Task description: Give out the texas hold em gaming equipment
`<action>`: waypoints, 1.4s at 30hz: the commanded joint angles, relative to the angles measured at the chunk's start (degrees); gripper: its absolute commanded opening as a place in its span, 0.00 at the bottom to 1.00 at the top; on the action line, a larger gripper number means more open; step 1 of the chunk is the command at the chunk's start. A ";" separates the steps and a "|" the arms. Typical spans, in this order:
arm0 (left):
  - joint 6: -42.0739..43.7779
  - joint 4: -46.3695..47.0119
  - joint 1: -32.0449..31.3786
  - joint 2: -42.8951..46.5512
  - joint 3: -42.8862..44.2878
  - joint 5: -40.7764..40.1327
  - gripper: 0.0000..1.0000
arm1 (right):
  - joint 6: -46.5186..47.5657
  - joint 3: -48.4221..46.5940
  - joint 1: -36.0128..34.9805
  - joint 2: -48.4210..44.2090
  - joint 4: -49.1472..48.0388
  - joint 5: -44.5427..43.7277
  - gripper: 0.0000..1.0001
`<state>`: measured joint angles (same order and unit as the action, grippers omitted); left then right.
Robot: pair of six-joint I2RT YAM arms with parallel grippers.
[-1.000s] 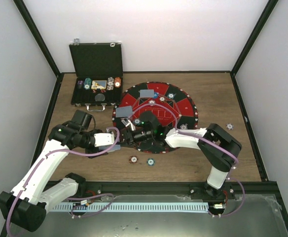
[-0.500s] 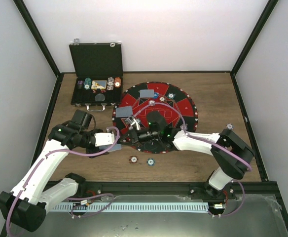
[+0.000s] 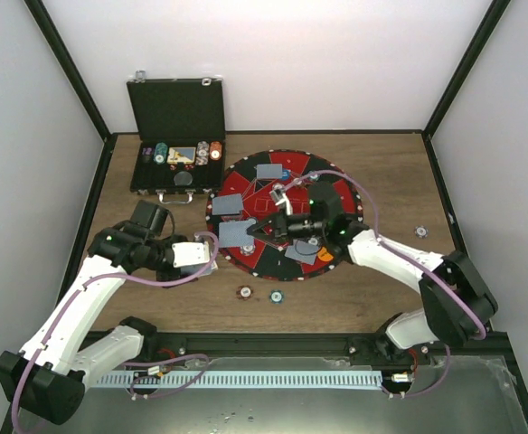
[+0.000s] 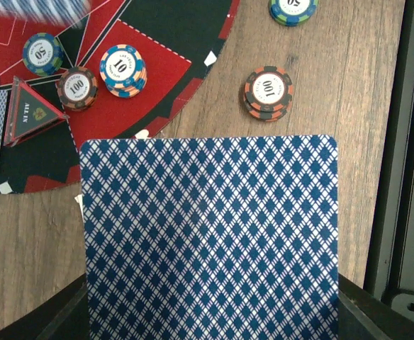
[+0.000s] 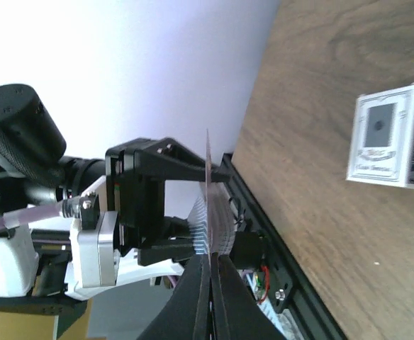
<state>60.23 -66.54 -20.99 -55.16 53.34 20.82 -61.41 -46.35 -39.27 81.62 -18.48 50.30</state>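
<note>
My left gripper (image 3: pixel 199 255) hovers at the near left rim of the mat, shut on a deck of blue-backed playing cards (image 4: pixel 207 241) that hides its fingers in the left wrist view. My right gripper (image 3: pixel 257 231) reaches left over the mat and is shut on one card (image 3: pixel 236 233); the right wrist view shows that card (image 5: pixel 207 205) edge-on between the pressed fingers. More cards (image 3: pixel 268 171) lie face down on the mat. Poker chips (image 4: pixel 123 69) stand on the mat, and two small stacks (image 3: pixel 245 292) stand on the wood in front of it.
The round red-and-black mat (image 3: pixel 336 194) fills the table's centre. The open black case (image 3: pixel 178 113) with chips stands at the back left. A lone chip (image 3: pixel 420 231) lies right of the mat. A triangular marker (image 4: pixel 31 113) rests on the mat. A white printed box (image 5: pixel 391 134) lies on the wood.
My right gripper has shut on a card from the deck and drawn back to the right and farther over the mat. The left arm has stayed put.
</note>
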 commanded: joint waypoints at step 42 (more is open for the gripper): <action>-1.35 -1.96 -0.01 0.60 0.96 2.12 0.08 | 27.15 -68.62 25.71 51.37 47.76 -13.21 0.54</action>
<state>59.48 -68.47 -20.99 -54.57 53.34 21.12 -37.26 -116.09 -13.63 139.72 24.03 40.25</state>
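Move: Some 34 cm ahead of the right hand, 4 cm to its right and about 22 cm down lies the single blue-backed card at the mat's far edge, where the held card is going. The small blind button sits 5 cm to the right of that card. A chip stands about 8 cm nearer and 3 cm to the card's right, and another dealt card 13 cm left and 14 cm nearer. From the deck-holding left hand, the far card is roughly 39 cm ahead, 20 cm right and 16 cm down. Carrying its pinched card over the mat, the right hand slips right and then sweeps forward about 35 cm, swinging some 25 degrees clockwise while the fingers tip downward. Near the far card it drops about 15 cm, stops, and opens the fingers to let the card go, easing up a centimetre or two. ##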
